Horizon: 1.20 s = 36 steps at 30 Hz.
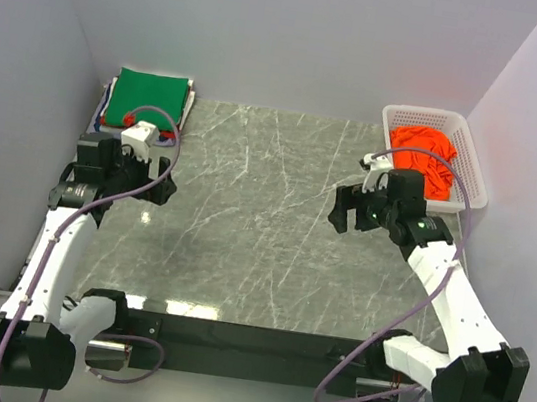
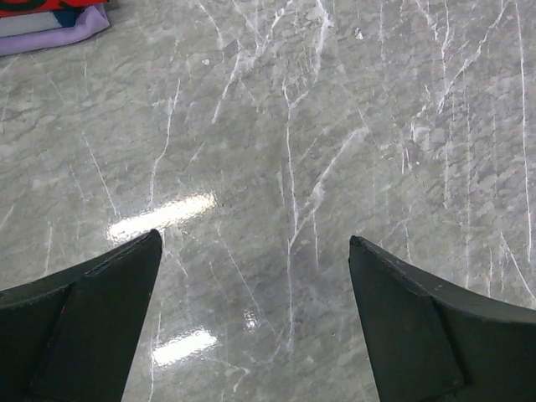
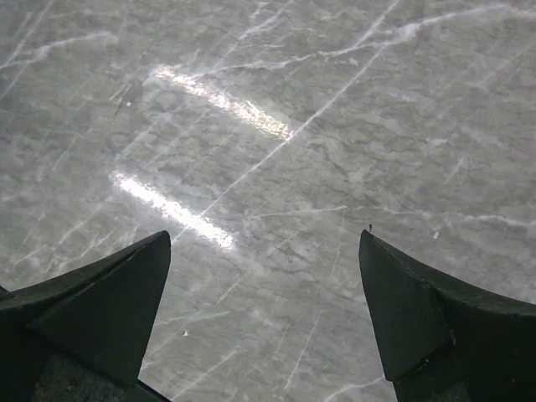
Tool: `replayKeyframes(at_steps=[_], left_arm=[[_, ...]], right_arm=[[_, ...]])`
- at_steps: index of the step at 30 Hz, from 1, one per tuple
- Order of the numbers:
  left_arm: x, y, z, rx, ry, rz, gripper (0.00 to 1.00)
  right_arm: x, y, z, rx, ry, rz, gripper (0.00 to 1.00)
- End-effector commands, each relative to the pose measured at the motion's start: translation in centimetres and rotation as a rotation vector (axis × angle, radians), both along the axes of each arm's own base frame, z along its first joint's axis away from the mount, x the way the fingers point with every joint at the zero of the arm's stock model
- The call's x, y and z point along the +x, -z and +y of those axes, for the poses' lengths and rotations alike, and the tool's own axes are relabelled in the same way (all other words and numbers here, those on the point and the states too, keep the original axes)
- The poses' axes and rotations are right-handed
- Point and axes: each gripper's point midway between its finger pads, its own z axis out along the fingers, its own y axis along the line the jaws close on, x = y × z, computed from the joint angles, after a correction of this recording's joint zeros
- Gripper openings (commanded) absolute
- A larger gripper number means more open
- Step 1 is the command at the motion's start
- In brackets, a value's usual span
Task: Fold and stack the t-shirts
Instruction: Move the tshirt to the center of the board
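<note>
A folded green t-shirt [image 1: 148, 99] tops a stack of folded shirts at the table's back left corner. The left wrist view catches that stack's edge [image 2: 52, 20] in red, pale blue and lilac layers. A crumpled orange t-shirt [image 1: 422, 149] lies in the white lattice basket [image 1: 473, 159] at the back right. My left gripper [image 1: 160, 188] [image 2: 254, 251] hovers open over bare marble, just in front of the stack. On the other side my right gripper [image 1: 350, 213] [image 3: 264, 243] is open above bare marble, near the basket's front left. Neither holds anything.
The grey marble table [image 1: 247, 208] is walled in by pale panels at the left, back and right. Purple cables loop from both wrists. A black rail [image 1: 248, 338] runs along the near edge between the arm bases.
</note>
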Motion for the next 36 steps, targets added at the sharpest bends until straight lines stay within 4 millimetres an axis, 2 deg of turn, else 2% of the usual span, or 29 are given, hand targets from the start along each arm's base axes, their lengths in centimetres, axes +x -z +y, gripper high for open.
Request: replayKeyframes(at_steps=[1,3,4,5,6,7,8,9,10,11,12,13,14,15,16,17,18,19,20,21,22,25,26,27,28,31,33,34,36], left_arm=[[1.1,-3.6,-0.6,-0.029,0.018,-0.103,0.99],[1.3,-4.4,-0.8,-0.037,0.032,-0.103,1.0],[1.7,-4.1,-0.9,-0.045,0.035,-0.084,1.0],[2.0,-4.9,-1.1,-0.057,0.042,-0.091,0.99],[2.2,-5.0,-1.2,-0.064,0.043,-0.082,0.99],[2.6,-4.6,-1.4,-0.073,0.046,-0.06,0.99],[2.9,-5.2,-1.6,-0.084,0.057,-0.063,0.99],[3.1,-5.3,-1.7,-0.09,0.061,-0.059,1.0],[3.5,-4.9,-1.7,-0.099,0.061,-0.04,0.99],[3.8,-5.4,-1.9,-0.109,0.069,-0.046,0.99],[4.0,-5.4,-2.0,-0.117,0.069,-0.041,0.99],[4.5,-5.1,-2.1,-0.122,0.07,-0.035,0.99],[4.7,-5.1,-2.0,-0.122,0.068,-0.035,1.0],[5.0,-5.0,-2.0,-0.123,0.069,-0.03,0.99],[5.4,-4.3,-2.0,-0.123,0.067,-0.012,0.99],[5.6,-4.2,-2.0,-0.123,0.065,-0.007,0.99],[5.7,-3.8,-1.9,-0.122,0.064,0.004,0.99],[6.0,-3.2,-1.9,-0.121,0.065,0.024,1.0],[6.2,-3.1,-1.9,-0.117,0.064,0.033,0.99],[6.3,-2.8,-1.8,-0.114,0.066,0.042,0.99],[6.5,-2.4,-1.7,-0.111,0.062,0.053,0.99],[6.9,-2.0,-1.6,-0.105,0.059,0.061,0.99],[6.9,-1.9,-1.6,-0.104,0.057,0.063,0.99],[7.1,-1.8,-1.5,-0.103,0.055,0.063,0.99],[7.2,-1.7,-1.5,-0.104,0.056,0.067,0.99],[7.5,-1.3,-1.5,-0.107,0.054,0.085,0.99],[7.6,-1.1,-1.6,-0.111,0.059,0.097,0.99],[7.6,-0.8,-1.6,-0.111,0.059,0.102,0.99],[7.7,-0.7,-1.7,-0.115,0.059,0.106,1.0]], right_arm=[[2.1,-1.3,-1.1,-0.037,0.068,-0.03,0.99],[4.0,-1.9,-2.0,-0.053,0.098,-0.03,0.99],[5.2,-3.3,-3.1,-0.038,0.123,-0.048,0.99],[6.3,-2.7,-3.2,-0.028,0.12,-0.015,0.99],[7.1,-3.1,-3.8,-0.029,0.13,-0.014,0.99],[8.6,-5.0,-5.1,-0.028,0.162,-0.046,0.99],[9.9,-4.3,-5.7,-0.038,0.173,-0.021,0.99],[11.0,-4.7,-6.6,-0.047,0.188,-0.031,0.99],[12.5,-6.7,-7.3,-0.045,0.205,-0.079,0.99],[14.2,-5.8,-9.4,-0.054,0.255,-0.059,0.99],[15.5,-5.9,-10.5,-0.066,0.286,-0.07,0.99],[17.1,-7.7,-11.6,-0.072,0.315,-0.114,0.99],[18.9,-5.9,-13.4,-0.086,0.359,-0.076,0.99],[20.1,-5.6,-14.7,-0.108,0.41,-0.072,0.99],[21.7,-7.1,-15.7,-0.118,0.439,-0.109,0.99],[23.3,-4.7,-16.8,-0.136,0.464,-0.066,0.99],[24.1,-4.1,-18.0,-0.146,0.497,-0.052,0.99],[25.6,-5.7,-18.9,-0.146,0.519,-0.09,0.99],[26.8,-2.8,-19.7,-0.152,0.531,-0.037,0.99],[27.4,-2.0,-20.8,-0.15,0.56,-0.017,0.99],[28.9,-0.9,-21.6,-0.156,0.578,-0.011,0.99],[30.4,0.8,-23.2,-0.174,0.612,-0.007,0.99],[30.7,3.0,-23.6,-0.189,0.618,0.024,0.99],[30.9,3.9,-23.8,-0.2,0.621,0.033,0.99],[31.2,5.6,-24.0,-0.208,0.623,0.053,0.99],[31.2,8.6,-24.1,-0.217,0.625,0.103,0.99],[30.2,10.4,-24.2,-0.214,0.63,0.171,0.99],[31.1,10.2,-24.2,-0.209,0.626,0.163,0.99],[30.6,10.6,-24.5,-0.192,0.635,0.191,0.98]])
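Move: The orange t-shirt lies bunched in the white basket, about 29 cm ahead of the right hand, 26 cm to its right and 16 cm below. The basket's middle is about 29 cm ahead and 31 cm right of that hand, and its near rim only some 13 cm ahead and 29 cm right. From the left hand the t-shirt is far off, about 83 cm to the right, 29 cm farther out and 17 cm lower. Swing the open right gripper forward about 30 cm and to the right over the basket's rim, rising slightly on the way, then plunge it down onto the orange t-shirt, turning the wrist some 35 degrees clockwise and tipping the fingers steeper until their tips reach the cloth, one on each side of a fold. Ease the left gripper forward a little, rising and then sinking, fingers open. ##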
